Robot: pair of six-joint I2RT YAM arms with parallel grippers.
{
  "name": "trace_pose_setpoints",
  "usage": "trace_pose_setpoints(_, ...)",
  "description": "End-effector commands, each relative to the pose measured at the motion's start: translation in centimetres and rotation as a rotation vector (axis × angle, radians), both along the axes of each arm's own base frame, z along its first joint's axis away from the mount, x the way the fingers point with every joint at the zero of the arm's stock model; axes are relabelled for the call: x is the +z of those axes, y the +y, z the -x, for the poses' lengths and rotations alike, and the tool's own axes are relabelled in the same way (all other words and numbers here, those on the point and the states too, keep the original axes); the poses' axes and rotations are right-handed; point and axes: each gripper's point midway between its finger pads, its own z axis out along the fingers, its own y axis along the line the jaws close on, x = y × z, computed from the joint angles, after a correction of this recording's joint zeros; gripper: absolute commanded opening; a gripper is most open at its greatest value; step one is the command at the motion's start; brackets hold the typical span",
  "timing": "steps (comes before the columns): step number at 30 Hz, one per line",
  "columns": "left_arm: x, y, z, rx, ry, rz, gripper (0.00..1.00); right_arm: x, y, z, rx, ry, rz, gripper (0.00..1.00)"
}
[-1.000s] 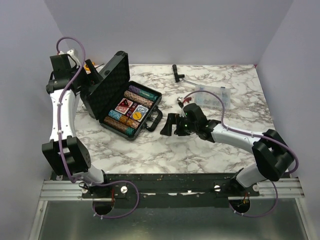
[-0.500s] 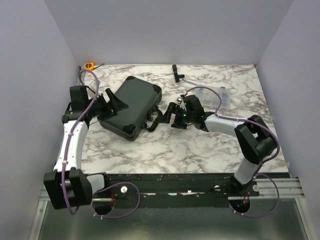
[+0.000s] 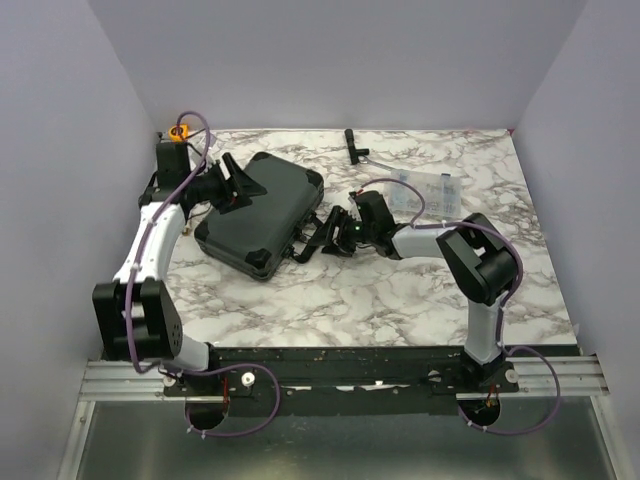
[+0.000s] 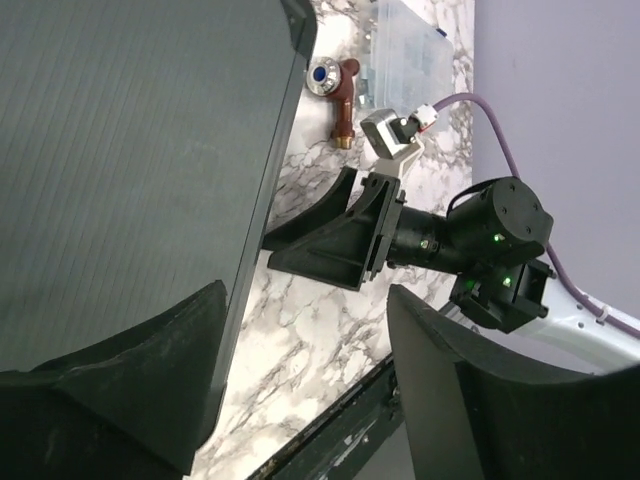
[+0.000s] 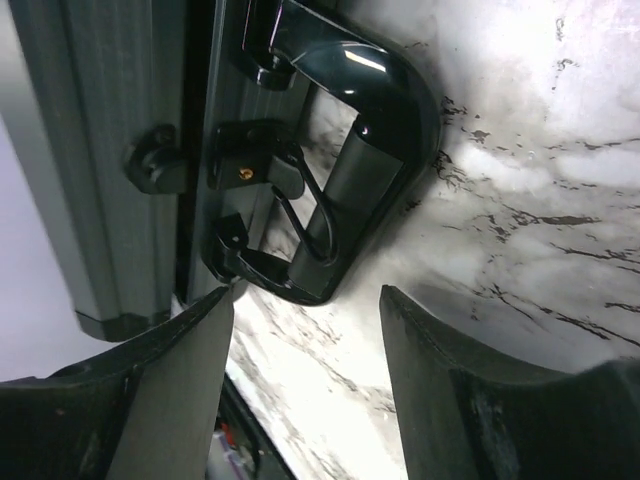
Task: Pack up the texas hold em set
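The black briefcase lies shut on the marble table, so the chips and the card deck are hidden inside. My left gripper is open and empty over the back left of the lid; in the left wrist view the lid fills the left side and one finger overlaps its edge. My right gripper is open and empty just right of the case handle. In the right wrist view the handle and a front latch lie just ahead of the fingers.
A clear plastic compartment box lies behind the right arm. A small brown fitting with a blue cap lies beside it. A black tool lies at the back. An orange tape measure sits in the back left corner.
The case was open with the chips showing one second ago; its lid is down now. My left gripper came down with the lid. My right gripper moved left to the handle.
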Motion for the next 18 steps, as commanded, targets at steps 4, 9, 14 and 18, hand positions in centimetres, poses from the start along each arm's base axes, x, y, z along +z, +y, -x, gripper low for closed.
trace_pose_setpoints(4, -2.5, -3.4, -3.9, -0.138, 0.076, 0.05, 0.55, 0.6, 1.2, -0.8, 0.0, 0.005, -0.1, 0.5)
trace_pose_setpoints(9, -7.8, -2.4, -3.5, -0.093, 0.19, -0.022, 0.54, 0.4, 1.3, -1.2, -0.001, 0.006, -0.105, 0.44)
trace_pose_setpoints(14, -11.8, -1.2, -2.0, -0.062, 0.316, -0.103, 0.44, 0.7, 1.6, -1.7, 0.0, -0.007, -0.111, 0.41)
trace_pose_setpoints(18, -13.4, -0.6, -0.7, -0.038, 0.387, -0.14, 0.42, 0.9, 1.9, -2.1, 0.005, -0.014, -0.118, 0.41)
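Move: The case lid, not quite shut, lies beneath my left hand, its middle roughly 12 cm down, 3 cm ahead and 2 cm to the right; the case handle is some 13 cm right of that hand and 4 cm back. From my right hand the wire latch on the case's side is about 6 cm left and 2 cm ahead, nearly level in height; the handle sits 4 cm left, straight across and 3 cm lower, the brown pipe fitting 8 cm ahead and 10 cm right. I carry my left hand about 4 cm forward and a little right over the lid, then bring it down nearly 10 cm onto the lid, tipping the fingers some 15 degrees further down and narrowing them. My right hand edges left and slightly forward towards the wire latch, its fingers closing partway around the loop's end without gripping. ##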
